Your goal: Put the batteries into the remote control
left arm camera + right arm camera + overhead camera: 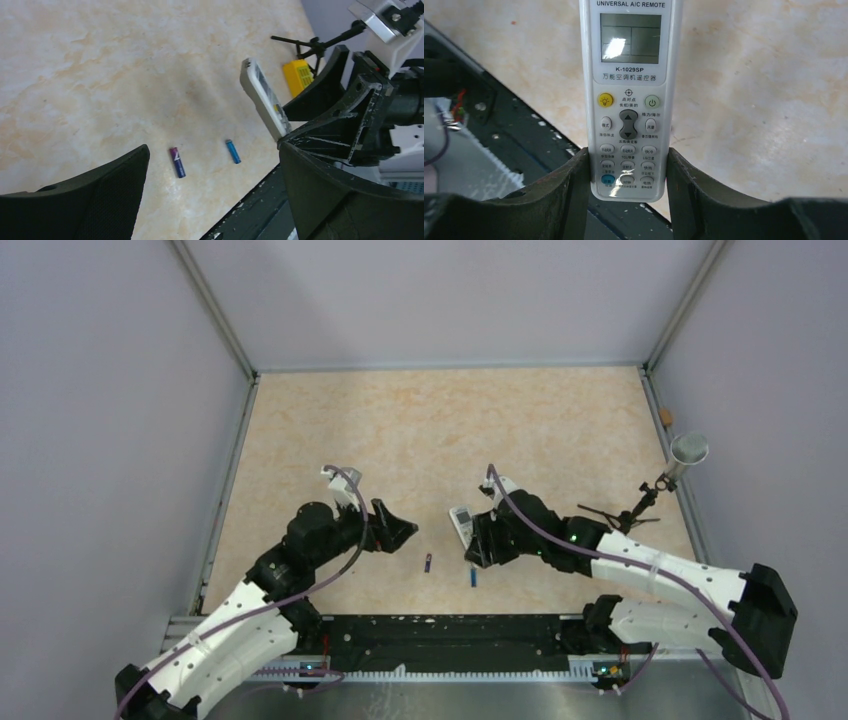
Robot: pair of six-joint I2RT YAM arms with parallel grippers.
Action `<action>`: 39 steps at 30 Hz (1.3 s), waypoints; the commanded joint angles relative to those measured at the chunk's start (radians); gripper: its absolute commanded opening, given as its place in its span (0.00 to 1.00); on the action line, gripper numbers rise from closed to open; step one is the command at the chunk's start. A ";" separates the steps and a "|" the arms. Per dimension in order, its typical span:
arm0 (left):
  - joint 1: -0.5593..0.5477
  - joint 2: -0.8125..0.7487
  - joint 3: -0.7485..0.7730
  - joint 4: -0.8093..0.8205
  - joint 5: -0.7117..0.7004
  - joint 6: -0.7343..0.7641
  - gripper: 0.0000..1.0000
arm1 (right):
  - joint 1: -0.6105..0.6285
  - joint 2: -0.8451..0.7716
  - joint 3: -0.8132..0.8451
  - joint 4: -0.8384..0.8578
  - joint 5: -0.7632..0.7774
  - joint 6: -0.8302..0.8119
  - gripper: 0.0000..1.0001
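My right gripper (628, 155) is shut on the lower end of the remote control (629, 75), whose white button face is turned to the right wrist camera. It holds the remote (461, 521) tilted up above the table; the left wrist view shows the remote (262, 97) from its greyer side. Two batteries lie on the table near the front rail: a purple-blue one (177, 161) (428, 563) and a blue one (232, 151) (472, 576). My left gripper (212, 150) (405, 530) hangs open and empty just left of the purple-blue battery.
A black rail (450, 630) runs along the near table edge, close to the batteries. A small black tripod (625, 515) carrying a grey cup (688, 450) stands at the right. A yellow block (298, 75) lies beside the tripod. Grey walls enclose the table.
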State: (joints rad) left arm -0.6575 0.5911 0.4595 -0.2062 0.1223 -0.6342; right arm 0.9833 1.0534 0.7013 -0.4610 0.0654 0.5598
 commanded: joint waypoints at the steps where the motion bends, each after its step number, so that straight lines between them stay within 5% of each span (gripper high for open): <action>1: 0.022 -0.003 -0.013 0.168 0.177 -0.046 0.99 | -0.056 -0.069 0.050 0.166 -0.244 -0.027 0.00; 16: 0.070 0.086 -0.051 0.649 0.491 -0.251 0.99 | -0.125 -0.141 -0.015 0.543 -0.554 0.100 0.00; 39: 0.075 0.200 -0.101 1.098 0.605 -0.461 0.99 | -0.127 -0.098 -0.170 1.060 -0.756 0.292 0.00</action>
State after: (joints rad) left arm -0.5877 0.7868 0.3630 0.7464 0.6987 -1.0538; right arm 0.8650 0.9413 0.5293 0.4519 -0.6514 0.8310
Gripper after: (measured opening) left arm 0.986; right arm 0.499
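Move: The remote is already held near its bottom end by the right fingers, its middle about 3 cm ahead, 2 cm left and 1 cm above that hand. The open left gripper is some 18 cm left of the right hand, 4 cm farther out and 7 cm higher; from it the remote's middle lies about 16 cm right, 1 cm back and 6 cm lower. From the right hand, the blue battery lies 3 cm back, 2 cm left and the purple one 1 cm ahead, 12 cm left, both 10 cm down. Lift the remote some 15 cm with the right hand, carrying it left and a little back towards the left gripper, while rolling the fingers up about 50 degrees and swinging them counter-clockwise to point left; keep the grip. Meanwhile raise the left gripper about 12 cm, bring it right and slightly back to the remote, levelling it and turning it clockwise, fingers wide open. ##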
